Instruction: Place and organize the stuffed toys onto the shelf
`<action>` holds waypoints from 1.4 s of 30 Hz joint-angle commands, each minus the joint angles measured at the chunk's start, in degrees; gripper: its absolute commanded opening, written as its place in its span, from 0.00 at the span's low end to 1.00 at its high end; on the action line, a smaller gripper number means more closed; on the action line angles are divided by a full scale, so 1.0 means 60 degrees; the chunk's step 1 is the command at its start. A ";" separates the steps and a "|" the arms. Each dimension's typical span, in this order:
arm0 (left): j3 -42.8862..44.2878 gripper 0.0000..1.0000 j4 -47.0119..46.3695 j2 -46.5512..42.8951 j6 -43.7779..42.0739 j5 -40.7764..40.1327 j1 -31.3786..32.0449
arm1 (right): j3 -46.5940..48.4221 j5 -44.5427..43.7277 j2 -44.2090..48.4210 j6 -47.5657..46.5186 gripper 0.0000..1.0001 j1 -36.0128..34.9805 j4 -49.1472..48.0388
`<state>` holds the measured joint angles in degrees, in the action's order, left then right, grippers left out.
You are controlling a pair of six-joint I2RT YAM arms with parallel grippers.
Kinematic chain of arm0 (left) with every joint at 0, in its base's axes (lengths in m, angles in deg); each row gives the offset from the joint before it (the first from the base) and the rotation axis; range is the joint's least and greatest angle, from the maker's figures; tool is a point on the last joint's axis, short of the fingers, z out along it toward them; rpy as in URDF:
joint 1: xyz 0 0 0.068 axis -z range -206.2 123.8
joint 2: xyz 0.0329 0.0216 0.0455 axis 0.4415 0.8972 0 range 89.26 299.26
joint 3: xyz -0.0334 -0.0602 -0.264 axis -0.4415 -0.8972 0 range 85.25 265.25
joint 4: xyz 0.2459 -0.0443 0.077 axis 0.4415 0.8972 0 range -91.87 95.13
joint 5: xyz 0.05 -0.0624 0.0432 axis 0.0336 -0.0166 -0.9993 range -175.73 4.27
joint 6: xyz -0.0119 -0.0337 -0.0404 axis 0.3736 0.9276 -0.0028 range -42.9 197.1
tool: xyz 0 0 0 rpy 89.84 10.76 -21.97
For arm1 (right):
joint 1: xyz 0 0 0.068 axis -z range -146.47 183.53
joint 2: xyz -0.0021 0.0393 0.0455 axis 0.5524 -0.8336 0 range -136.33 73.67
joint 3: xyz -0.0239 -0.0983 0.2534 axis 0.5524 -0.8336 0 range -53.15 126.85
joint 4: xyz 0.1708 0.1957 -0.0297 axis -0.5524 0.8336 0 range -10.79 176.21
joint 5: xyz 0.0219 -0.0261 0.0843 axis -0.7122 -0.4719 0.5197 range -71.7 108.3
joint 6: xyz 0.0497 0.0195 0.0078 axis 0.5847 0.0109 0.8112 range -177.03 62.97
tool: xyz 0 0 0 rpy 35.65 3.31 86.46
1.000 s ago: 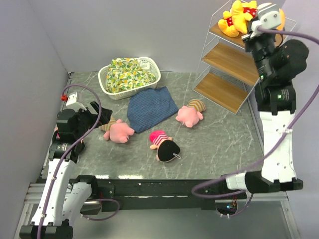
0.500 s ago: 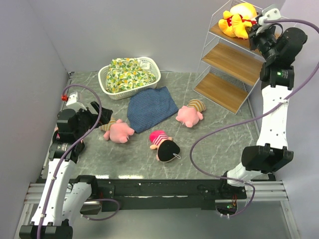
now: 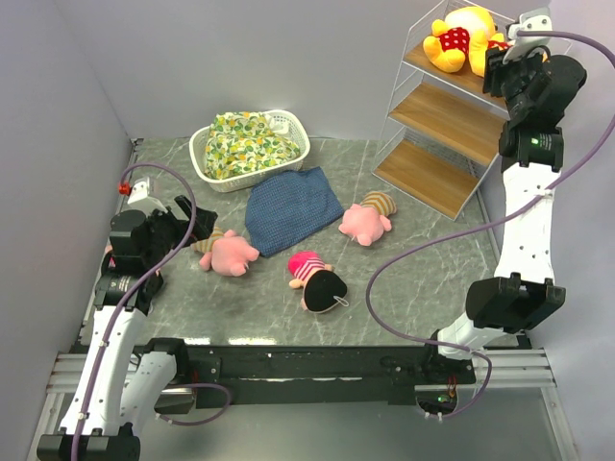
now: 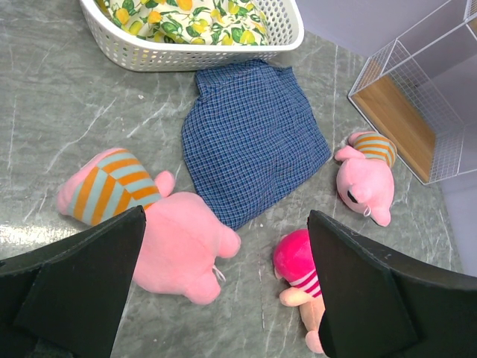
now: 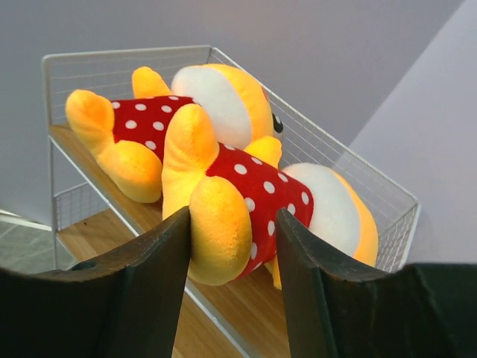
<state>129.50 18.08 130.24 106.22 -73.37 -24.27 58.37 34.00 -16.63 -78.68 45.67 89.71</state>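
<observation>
Two yellow bears in red dotted tops lie side by side on the top board of the white wire shelf; in the top view one shows fully. In the right wrist view the near bear lies in front of the far bear. My right gripper is open, its fingers either side of the near bear's leg. Two pink striped piglets and one pink-hatted doll lie on the table. My left gripper is open and empty above the left piglet and the doll.
A white laundry basket with a floral cloth bundle stands at the back left. A blue folded cloth lies between the piglets. The shelf's middle and bottom boards are bare. Grey walls close in on the left and back.
My right arm has swung right and back from over the top board. The second bear now lies on the board beside the first. The left arm has not moved.
</observation>
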 commanded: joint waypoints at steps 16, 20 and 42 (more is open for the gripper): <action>-0.0007 0.96 -0.0306 -0.0105 -0.0181 0.0079 0.0029 | -0.0511 -0.1767 0.0461 0.0371 0.68 0.0042 0.0564; 0.0008 0.96 -0.0263 -0.0090 -0.0181 -0.0009 0.0029 | -0.0643 -0.1724 0.0431 0.0123 0.63 0.0056 0.0374; 0.0008 0.96 -0.0145 -0.0265 -0.0254 -0.0390 0.0044 | -0.0701 -0.1182 0.1206 0.0648 0.91 0.0071 -0.0021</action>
<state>129.50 18.17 130.19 106.05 -75.05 -24.22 51.95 25.65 -14.18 -77.81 45.85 92.14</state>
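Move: The second yellow toy, the one I have just set up on the shelf, lies about 5 cm ahead of my right hand and 1 cm to its right, a little lower, its foot between my half-open fingers. The first yellow toy is some 9 cm ahead and 7 cm left, about 2 cm down. The top board's middle is roughly 6 cm ahead, 2 cm left and 5 cm below. From my left hand, the second toy is about 25 cm ahead, 58 cm right and 26 cm up. I open my right fingers the rest of the way, from half to nearly wide, clearing the second toy's foot. Meanwhile my right hand sinks about 4 cm and shifts some 3 cm to the right along the front of the top shelf, staying level in reach, tipping slightly down and turning a little clockwise. ##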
